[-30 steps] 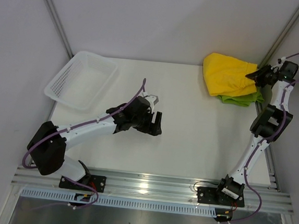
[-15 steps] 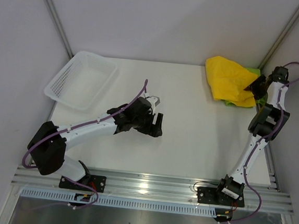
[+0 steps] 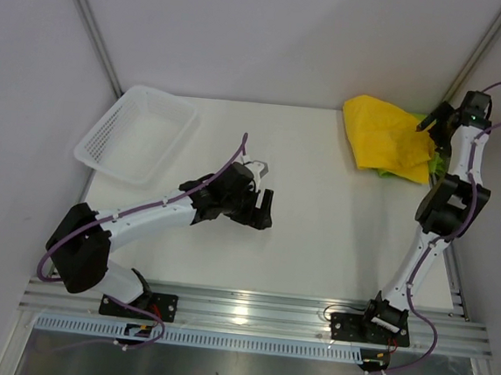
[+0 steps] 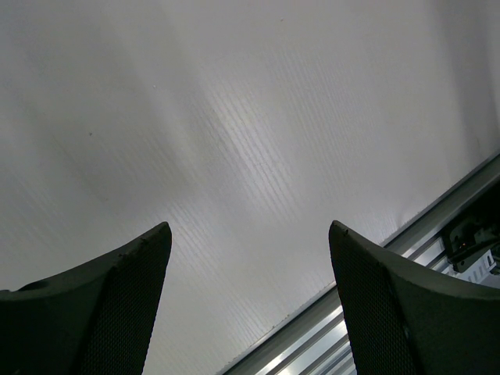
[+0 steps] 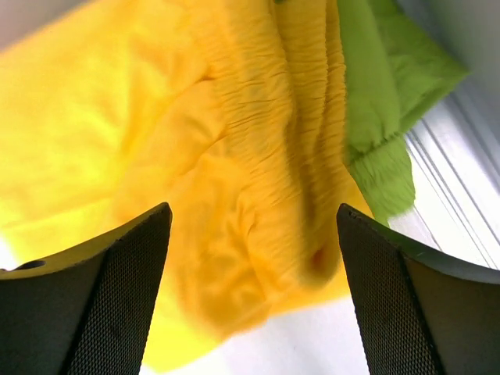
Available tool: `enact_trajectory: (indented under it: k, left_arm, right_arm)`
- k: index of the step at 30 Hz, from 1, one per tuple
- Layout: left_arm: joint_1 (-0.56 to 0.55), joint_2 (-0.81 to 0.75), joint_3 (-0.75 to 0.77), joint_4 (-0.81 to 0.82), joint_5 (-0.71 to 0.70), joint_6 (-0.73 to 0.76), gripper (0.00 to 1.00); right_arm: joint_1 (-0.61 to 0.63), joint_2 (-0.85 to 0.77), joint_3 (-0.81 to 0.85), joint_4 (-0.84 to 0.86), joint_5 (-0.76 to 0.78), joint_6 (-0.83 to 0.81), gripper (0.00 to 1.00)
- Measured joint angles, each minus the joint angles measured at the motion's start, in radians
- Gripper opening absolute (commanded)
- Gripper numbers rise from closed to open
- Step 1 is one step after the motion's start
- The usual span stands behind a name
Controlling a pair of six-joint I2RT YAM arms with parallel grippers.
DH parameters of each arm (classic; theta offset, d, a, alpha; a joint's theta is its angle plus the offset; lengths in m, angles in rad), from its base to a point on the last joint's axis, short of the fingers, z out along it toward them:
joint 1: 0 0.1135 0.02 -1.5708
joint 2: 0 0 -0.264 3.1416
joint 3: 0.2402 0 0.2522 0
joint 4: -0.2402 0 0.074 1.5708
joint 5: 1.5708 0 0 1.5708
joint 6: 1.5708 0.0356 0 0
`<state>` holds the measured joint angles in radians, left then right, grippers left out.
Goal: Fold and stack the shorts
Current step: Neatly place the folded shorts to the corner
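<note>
The yellow shorts (image 3: 382, 138) lie crumpled at the table's far right corner, on top of the lime green shorts (image 3: 403, 173), of which only edges show. In the right wrist view the yellow shorts (image 5: 219, 156) fill the frame, with the green shorts (image 5: 383, 101) at the right. My right gripper (image 3: 433, 124) hangs open above the pile's right edge, with nothing between its fingers (image 5: 101, 289). My left gripper (image 3: 263, 208) is open over bare table near the middle, empty, fingers (image 4: 94, 297) wide apart.
A white mesh basket (image 3: 137, 134) stands at the far left of the table. Grey walls close the table on both sides, with the right wall close to the pile. An aluminium rail (image 3: 257, 311) runs along the near edge.
My right gripper let go of the yellow shorts and lifted clear. The yellow shorts dropped and settled over the green ones. The left arm stayed still.
</note>
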<state>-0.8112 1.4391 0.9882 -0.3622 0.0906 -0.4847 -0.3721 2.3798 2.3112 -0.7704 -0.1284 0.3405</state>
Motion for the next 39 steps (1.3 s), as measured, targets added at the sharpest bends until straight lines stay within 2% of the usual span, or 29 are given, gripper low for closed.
enact_trajectory:
  k: [5, 8, 12, 15, 19, 27, 30, 34, 39]
  left_arm:
    - [0.0, -0.007, 0.0, 0.0, 0.0, 0.0, 0.84]
    - [0.0, -0.016, 0.0, 0.0, 0.0, 0.0, 0.84]
    - [0.0, -0.026, -0.01, 0.005, 0.0, 0.0, 0.84]
    - [0.0, -0.04, -0.023, 0.005, -0.001, 0.0, 0.84]
    - [0.0, -0.065, -0.035, 0.004, -0.007, 0.0, 0.84]
    - [0.0, -0.105, -0.047, 0.0, -0.021, 0.0, 0.84]
    - [0.0, -0.117, -0.059, 0.0, -0.027, 0.0, 0.84]
    - [0.0, -0.118, -0.061, 0.002, -0.027, 0.0, 0.84]
    - [-0.001, -0.118, -0.061, 0.003, -0.026, -0.001, 0.84]
  right_arm:
    - [0.017, -0.202, -0.143, 0.112, 0.013, -0.003, 0.79]
    - [0.039, -0.303, -0.24, 0.236, -0.051, 0.007, 0.76]
    - [0.073, -0.334, -0.368, 0.472, -0.184, 0.064, 0.68]
    - [0.093, -0.293, -0.475, 0.667, -0.304, 0.174, 0.63]
    - [0.105, -0.158, -0.545, 0.959, -0.439, 0.375, 0.64]
    - [0.141, 0.038, -0.576, 1.288, -0.496, 0.67, 0.65]
    - [0.15, 0.087, -0.572, 1.332, -0.487, 0.763, 0.64]
    - [0.166, 0.105, -0.572, 1.246, -0.435, 0.774, 0.66]
    - [0.184, 0.1, -0.579, 1.234, -0.393, 0.785, 0.66]
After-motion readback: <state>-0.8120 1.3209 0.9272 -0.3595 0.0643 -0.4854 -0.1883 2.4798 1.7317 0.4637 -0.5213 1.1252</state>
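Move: The right hand, empty and open, hangs over the near right edge of the yellow shorts. Their middle is about 7 cm ahead, 12 cm to its left and 10 cm below. The green shorts lie under them, their middle roughly 7 cm ahead and 10 cm left, 12 cm down, and the table's far right corner is some 15 cm straight ahead. From the left hand the yellow shorts are about 40 cm ahead and 38 cm to the right, 9 cm lower. Up and to the left first, the right hand arcs about 12 cm clear of the yellow shorts, then swings on left and forward and sinks low over their left part, ending some 18 cm left, 8 cm forward and 5 cm lower. The wrist rolls its left side up and lifts the fingers nearly level, roughly 50 degrees in all, while they close partway without gripping; contact can't be made out. ##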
